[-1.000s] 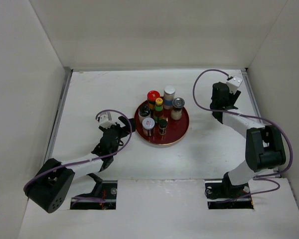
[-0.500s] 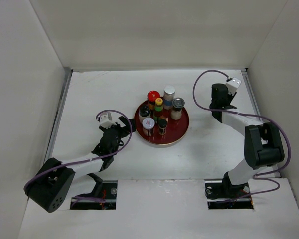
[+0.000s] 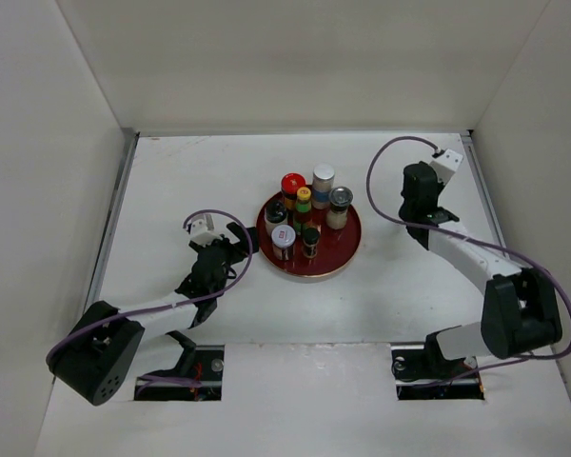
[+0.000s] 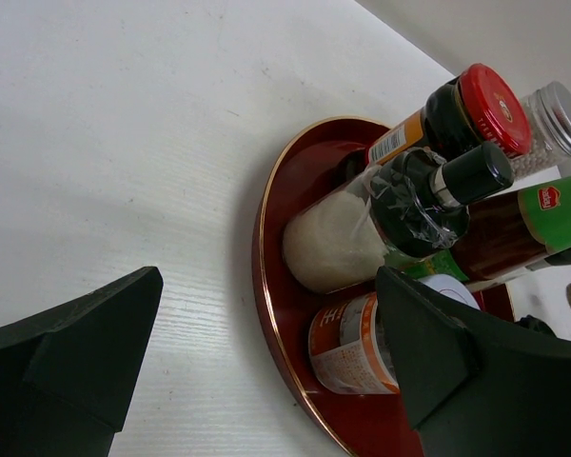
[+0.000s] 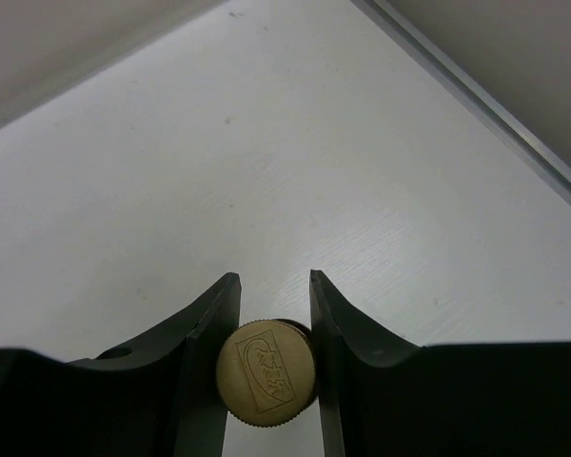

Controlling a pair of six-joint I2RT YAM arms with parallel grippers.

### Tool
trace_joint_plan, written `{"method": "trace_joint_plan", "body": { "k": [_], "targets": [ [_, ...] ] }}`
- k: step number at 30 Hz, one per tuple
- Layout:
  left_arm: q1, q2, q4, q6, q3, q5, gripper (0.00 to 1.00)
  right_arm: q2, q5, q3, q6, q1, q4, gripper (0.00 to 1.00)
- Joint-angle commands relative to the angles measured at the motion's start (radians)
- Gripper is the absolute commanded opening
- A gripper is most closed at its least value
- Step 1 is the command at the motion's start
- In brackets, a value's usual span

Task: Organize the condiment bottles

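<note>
Several condiment bottles stand bunched on the red round tray (image 3: 346, 255): a red cap (image 3: 293, 183), a white cap with a blue band (image 3: 324, 176), a silver cap (image 3: 340, 197), a yellow-green cap (image 3: 305, 194) and black caps (image 3: 310, 235). My right gripper (image 5: 274, 286) points down at the back right of the table, both fingers pressed on the tan cap (image 5: 265, 375) of one more bottle. From above, that bottle is hidden under the right gripper (image 3: 421, 192). My left gripper (image 3: 242, 240) stands open at the tray's left rim (image 4: 263, 286), nothing between its fingers.
White walls box in the table on three sides. A metal rail (image 5: 495, 105) runs along the right edge, close to the right gripper. In the left wrist view an orange-labelled jar (image 4: 354, 345) stands just inside the tray rim, beside the right fingertip (image 4: 428, 352).
The right gripper's jaws have narrowed onto the tan cap. The right arm's elbow has swung out to the right and lower. The left arm has not moved.
</note>
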Motion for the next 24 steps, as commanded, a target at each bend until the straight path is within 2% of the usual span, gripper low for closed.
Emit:
{"method": "trace_joint_plan", "body": {
  "k": [1, 6, 15, 24],
  "targets": [
    [0.011, -0.023, 0.038, -0.007, 0.004, -0.008, 0.97, -0.092, 0.029, -0.005, -0.004, 0.063, 0.055, 0.20],
    [0.011, -0.052, 0.025, -0.007, -0.007, -0.066, 0.98, -0.174, 0.032, -0.030, -0.020, 0.213, 0.019, 0.21],
    [0.019, -0.063, -0.071, 0.007, 0.020, -0.158, 1.00, -0.119, -0.017, -0.009, 0.006, 0.449, 0.034, 0.21],
    [0.029, -0.066, -0.096, 0.039, 0.027, -0.202, 1.00, 0.020, -0.060, -0.091, -0.026, 0.540, 0.297, 0.23]
  ]
}}
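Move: The right hand, already holding the gold-capped bottle off the table, is bound for the free spot on the tray, about 22 cm to its left, 6 cm back and some 14 cm below. The glass jar stands about 6 cm beyond that spot; the black-capped bottle is roughly 6 cm to the left of the spot, and the yellow-capped sauce bottle about 8 cm left and 4 cm farther out than the spot. From the left hand the spot lies about 29 cm right and 2 cm back. The right hand carries the gold-capped bottle some 21 cm left and about 5 cm back to the tray, rising 3 to 4 cm early on, then sinking to a little below its starting height beside the glass jar, with the wrist turning about 30 degrees counter-clockwise and the fingers keeping their hold. Meanwhile the left hand, empty and wide open, swings about 4 cm left, away from the tray, turning slightly counter-clockwise. ##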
